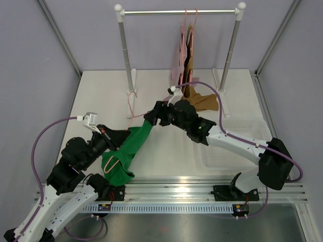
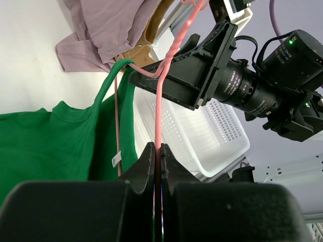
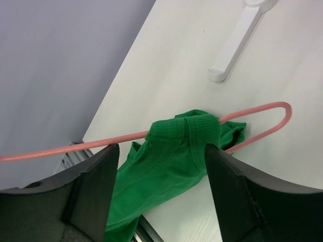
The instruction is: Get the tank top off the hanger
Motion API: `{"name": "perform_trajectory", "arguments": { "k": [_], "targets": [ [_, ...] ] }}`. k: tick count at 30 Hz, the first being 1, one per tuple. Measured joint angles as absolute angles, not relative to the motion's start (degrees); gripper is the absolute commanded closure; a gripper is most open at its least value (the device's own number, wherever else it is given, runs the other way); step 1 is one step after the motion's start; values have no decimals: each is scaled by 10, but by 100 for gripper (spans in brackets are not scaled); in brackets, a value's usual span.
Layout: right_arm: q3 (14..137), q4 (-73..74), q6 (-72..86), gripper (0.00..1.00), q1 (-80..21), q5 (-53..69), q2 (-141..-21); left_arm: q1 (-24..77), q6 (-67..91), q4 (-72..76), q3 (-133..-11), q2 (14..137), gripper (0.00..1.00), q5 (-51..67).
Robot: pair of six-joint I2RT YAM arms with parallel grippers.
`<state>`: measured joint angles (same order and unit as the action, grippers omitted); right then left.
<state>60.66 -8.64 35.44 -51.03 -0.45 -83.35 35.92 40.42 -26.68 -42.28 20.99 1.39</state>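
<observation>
The green tank top [image 1: 127, 150] drapes over a pink wire hanger [image 1: 130, 104] at the table's front left. My left gripper [image 1: 112, 137] is shut on the hanger wire [image 2: 158, 116], which runs up between its tips [image 2: 158, 147]. The top's strap [image 2: 108, 83] hangs off the wire to the left. My right gripper [image 1: 150, 118] is at the top's upper end. Its fingers [image 3: 96, 171] stand open on either side of the bunched green shoulder [image 3: 186, 138], which still sits over the pink hanger [image 3: 75, 148].
A clothes rack [image 1: 179, 11] stands at the back with pink and brown garments [image 1: 184, 50] hanging on it. A brown garment [image 1: 204, 102] lies at its foot. A white mesh basket [image 1: 242, 143] sits to the right, also seen as the basket [image 2: 222, 133].
</observation>
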Motion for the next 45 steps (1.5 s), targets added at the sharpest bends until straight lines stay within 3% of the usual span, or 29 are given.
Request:
{"name": "perform_trajectory", "arguments": {
  "k": [2, 8, 10, 11, 12, 13, 34, 40, 45],
  "targets": [
    [609, -83, 348, 37, -510, -24, -834, 359, 404, -267, -423, 210, 100, 14],
    [622, -64, 330, 55, -510, -64, -847, 359, 404, -269, -423, 210, 100, 14],
    [623, -61, 324, 68, -510, -71, -852, 359, 404, -271, -423, 210, 100, 14],
    [623, -59, 322, 77, -510, -73, -853, 359, 404, -273, -423, 210, 100, 14],
    [623, -58, 319, 95, -510, -76, -854, 359, 404, -274, -423, 210, 100, 14],
    [623, -57, 314, 100, -510, -79, -854, 359, 404, -276, -423, 210, 100, 14],
    [633, 29, 291, 100, -419, -107, -880, 359, 380, -275, -443, 215, 100, 51],
    [549, 33, 293, 100, -417, -66, -749, 359, 382, -116, -398, 194, 100, 59],
    [542, 54, 291, 100, -413, -18, -598, 360, 352, 54, -390, 274, 100, 75]
  ]
}}
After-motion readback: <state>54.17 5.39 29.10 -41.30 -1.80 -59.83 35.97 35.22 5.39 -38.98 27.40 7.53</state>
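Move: The far-side strap of the tank top sits just beyond the right hand's open fingers, about 2 cm ahead, 1 cm right and 2 cm below. From that hand, the hanger's neck is roughly 4 cm left, 3 cm back and 6 cm higher; the tank top's body hangs some 9 cm left, 6 cm back and 14 cm below. The left hand, already holding the hanger, has the strap about 9 cm ahead, 7 cm right and 5 cm below. Ease the right gripper forward and slightly down, shut it on the strap, and draw the strap forward-right and down off the hanger's far end; then swing back and up, still heading right, to finish about 12 cm right of the start. Keep the left grip on the hanger nearly still until late, then lift it about 8 cm, tipping the fingertips up some 20 degrees. ##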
